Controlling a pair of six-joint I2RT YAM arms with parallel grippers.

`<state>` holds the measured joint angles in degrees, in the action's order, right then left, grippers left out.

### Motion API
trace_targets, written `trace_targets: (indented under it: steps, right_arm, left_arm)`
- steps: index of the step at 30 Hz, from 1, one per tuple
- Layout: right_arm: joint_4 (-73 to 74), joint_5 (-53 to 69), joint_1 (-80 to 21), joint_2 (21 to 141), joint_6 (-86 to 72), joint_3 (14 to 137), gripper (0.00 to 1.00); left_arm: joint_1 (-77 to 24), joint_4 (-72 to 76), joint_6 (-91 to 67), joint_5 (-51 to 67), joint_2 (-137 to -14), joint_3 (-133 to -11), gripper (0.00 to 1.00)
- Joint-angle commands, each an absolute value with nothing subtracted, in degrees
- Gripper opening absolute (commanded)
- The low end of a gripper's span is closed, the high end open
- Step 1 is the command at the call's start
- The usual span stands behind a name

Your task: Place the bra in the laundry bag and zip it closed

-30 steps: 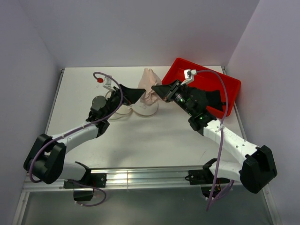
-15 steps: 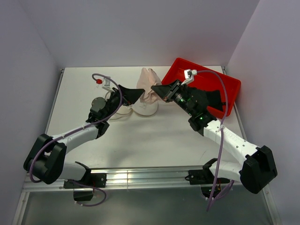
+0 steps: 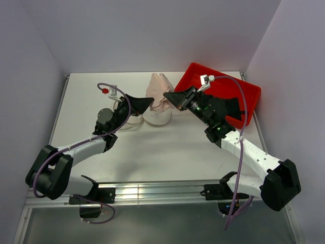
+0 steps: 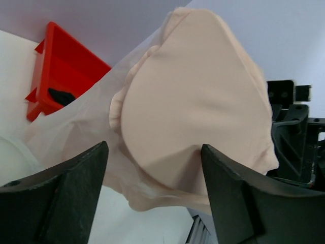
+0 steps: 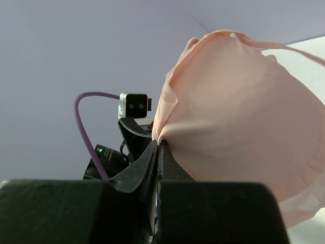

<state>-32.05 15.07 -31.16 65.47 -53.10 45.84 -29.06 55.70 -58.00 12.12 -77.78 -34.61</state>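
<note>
The pale pink-beige bra [image 3: 158,92] hangs upright at the table's middle back, over the whitish mesh laundry bag [image 3: 156,119]. My right gripper [image 3: 168,96] is shut on the bra's edge, and the pinch shows in the right wrist view [image 5: 159,145] at the left edge of the rounded cup [image 5: 238,112]. My left gripper [image 3: 145,103] is open just left of the bra. In the left wrist view its fingers [image 4: 56,203] stand either side of the cup [image 4: 198,96] without touching it. Translucent mesh [image 4: 81,127] drapes against the bra's left side.
A red plastic tray [image 3: 231,94] stands at the back right behind my right arm, with a dark item in it [image 4: 62,94]. A pale ring of the bag's rim [image 3: 129,121] lies on the table under my left wrist. Walls close in on three sides.
My left gripper has drawn back slightly to the left. The top of the bra has shifted a little left. My right gripper keeps its hold.
</note>
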Motion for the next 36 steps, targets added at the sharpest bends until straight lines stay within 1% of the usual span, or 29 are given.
trace_targets:
  steps: [1, 3, 4, 6, 7, 9, 10, 12, 13, 15, 16, 17, 18, 19, 20, 21, 22, 23, 24, 26, 27, 28, 30, 31, 36]
  right_arm:
    - [-36.74, 16.43, -31.55, 63.98, -54.49, 46.50, 0.00]
    - [-36.83, 16.70, -31.55, 63.90, -54.75, 46.41, 0.00]
    - [-36.83, 16.70, -31.64, 63.90, -54.67, 46.32, 0.00]
    - [-36.39, 16.44, -31.64, 63.63, -54.58, 46.23, 0.00]
    - [-36.21, 16.35, -31.55, 63.46, -54.32, 46.14, 0.00]
    - [-35.51, 16.08, -31.64, 63.19, -53.88, 45.88, 0.00]
    - [-35.33, 15.91, -31.64, 63.19, -53.79, 45.53, 0.00]
    - [-35.16, 15.56, -31.64, 63.11, -53.61, 45.09, 0.00]
    - [-35.07, 15.47, -31.64, 63.19, -53.53, 44.83, 0.00]
    - [-33.84, 15.56, -31.64, 63.28, -52.48, 44.74, 0.00]
    - [-33.32, 15.38, -31.64, 63.11, -51.95, 44.30, 0.03]
    - [-32.61, 15.03, -31.64, 62.41, -51.16, 44.04, 0.07]
    - [-30.00, 14.77, -31.64, 61.97, -48.37, 44.12, 0.13]
    - [-27.62, 15.11, -31.55, 61.70, -45.99, 45.25, 0.26]
    - [-21.25, 15.73, -31.55, 61.44, -40.22, 46.48, 0.34]
    - [-17.09, 16.08, -31.55, 61.44, -37.12, 47.97, 0.44]
    - [-12.35, 16.00, -31.55, 61.61, -33.26, 51.64, 0.60]
    - [-4.47, 15.47, -31.55, 61.44, -26.70, 53.33, 0.66]
    - [-1.78, 14.42, -31.29, 61.09, -24.02, 54.57, 0.78]
    - [3.31, 13.80, -31.03, 59.25, -18.23, 57.03, 0.89]
    - [3.60, 13.19, -31.03, 58.28, -17.15, 57.39, 0.96]
    - [3.69, 14.05, -31.03, 57.49, -15.83, 57.83, 0.99]
    - [4.04, 17.38, -30.94, 56.08, -11.35, 58.62, 1.00]
    - [4.30, 20.88, -30.76, 56.07, -10.03, 59.75, 1.00]
    - [5.45, 30.83, -30.41, 58.44, -4.49, 63.71, 1.00]
  left_arm:
    - [-28.83, 63.71, -59.85, 12.30, -77.96, -35.77, 0.77]
    - [-28.83, 64.86, -60.47, 12.57, -79.18, -36.21, 0.72]
    - [-28.74, 65.47, -61.16, 12.66, -79.54, -36.38, 0.66]
    - [-28.74, 66.88, -61.70, 13.01, -80.15, -36.56, 0.58]
    - [-28.65, 67.23, -61.96, 13.09, -80.16, -36.48, 0.49]
    - [-28.39, 67.06, -61.88, 12.83, -79.46, -36.30, 0.41]
    - [-28.13, 66.71, -61.53, 12.75, -79.11, -36.30, 0.31]
    - [-27.69, 65.40, -61.26, 12.92, -77.79, -36.30, 0.22]
    - [-27.34, 64.96, -60.91, 12.92, -77.26, -36.21, 0.13]
    - [-27.07, 62.06, -60.12, 12.92, -75.33, -36.30, 0.05]
    - [-26.72, 60.31, -58.81, 12.83, -74.45, -36.56, 0.00]
    - [-26.54, 57.94, -57.93, 12.83, -72.62, -37.52, 0.00]
    - [-26.37, 52.35, -55.40, 13.01, -71.64, -38.31, 0.00]
    - [-26.02, 48.99, -53.89, 14.05, -70.59, -39.28, 0.00]
    - [-25.84, 45.30, -52.22, 14.58, -68.66, -41.90, 0.00]
    - [-25.84, 36.65, -48.20, 15.11, -67.77, -43.58, 0.00]
    - [-25.84, 31.69, -45.82, 16.60, -66.89, -45.77, 0.00]
    - [-25.84, 26.59, -43.27, 17.48, -66.36, -50.75, 0.00]
    - [-25.84, 16.19, -38.72, 18.19, -66.44, -53.50, 0.00]
    - [-25.93, 7.42, -35.00, 19.50, -66.62, -60.95, 0.00]
    - [-25.93, 3.82, -32.20, 19.95, -66.71, -62.91, 0.00]
    - [-26.01, -3.44, -30.78, 20.30, -66.97, -64.93, 0.00]
    - [-26.97, -10.25, -25.96, 20.31, -67.50, -70.30, 0.00]
    - [-27.50, -15.94, -24.45, 19.87, -67.85, -73.10, 0.00]
    - [-32.33, -29.07, -14.62, 17.32, -69.08, -78.92, 0.00]
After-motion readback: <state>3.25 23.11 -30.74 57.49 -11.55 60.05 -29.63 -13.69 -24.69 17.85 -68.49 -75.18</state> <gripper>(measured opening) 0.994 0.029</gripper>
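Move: The bra, held at its edge in the right fingers, hangs across the left hand's open fingers, its middle about 3 cm ahead, 4 cm right and 2 cm above the left hand. The laundry bag lies about 26 cm below that hand, 8 cm ahead and 12 cm left, its round white lid 10 cm ahead and 2 cm right. From the right hand, the bra's middle is about 1 cm ahead, 3 cm left and 3 cm lower; the red bin is some 23 cm ahead, 28 cm right. The left fingers close nearly shut and pinch the bra while creeping slightly up; only then do the right fingers open wide and let it go. The left hand carries it up about 10 cm, rolling some 30 degrees left side up, and ends slightly back. The freed right hand dips about 4 cm, rises again and backs off to the right, rolling left side down and tipping up. ##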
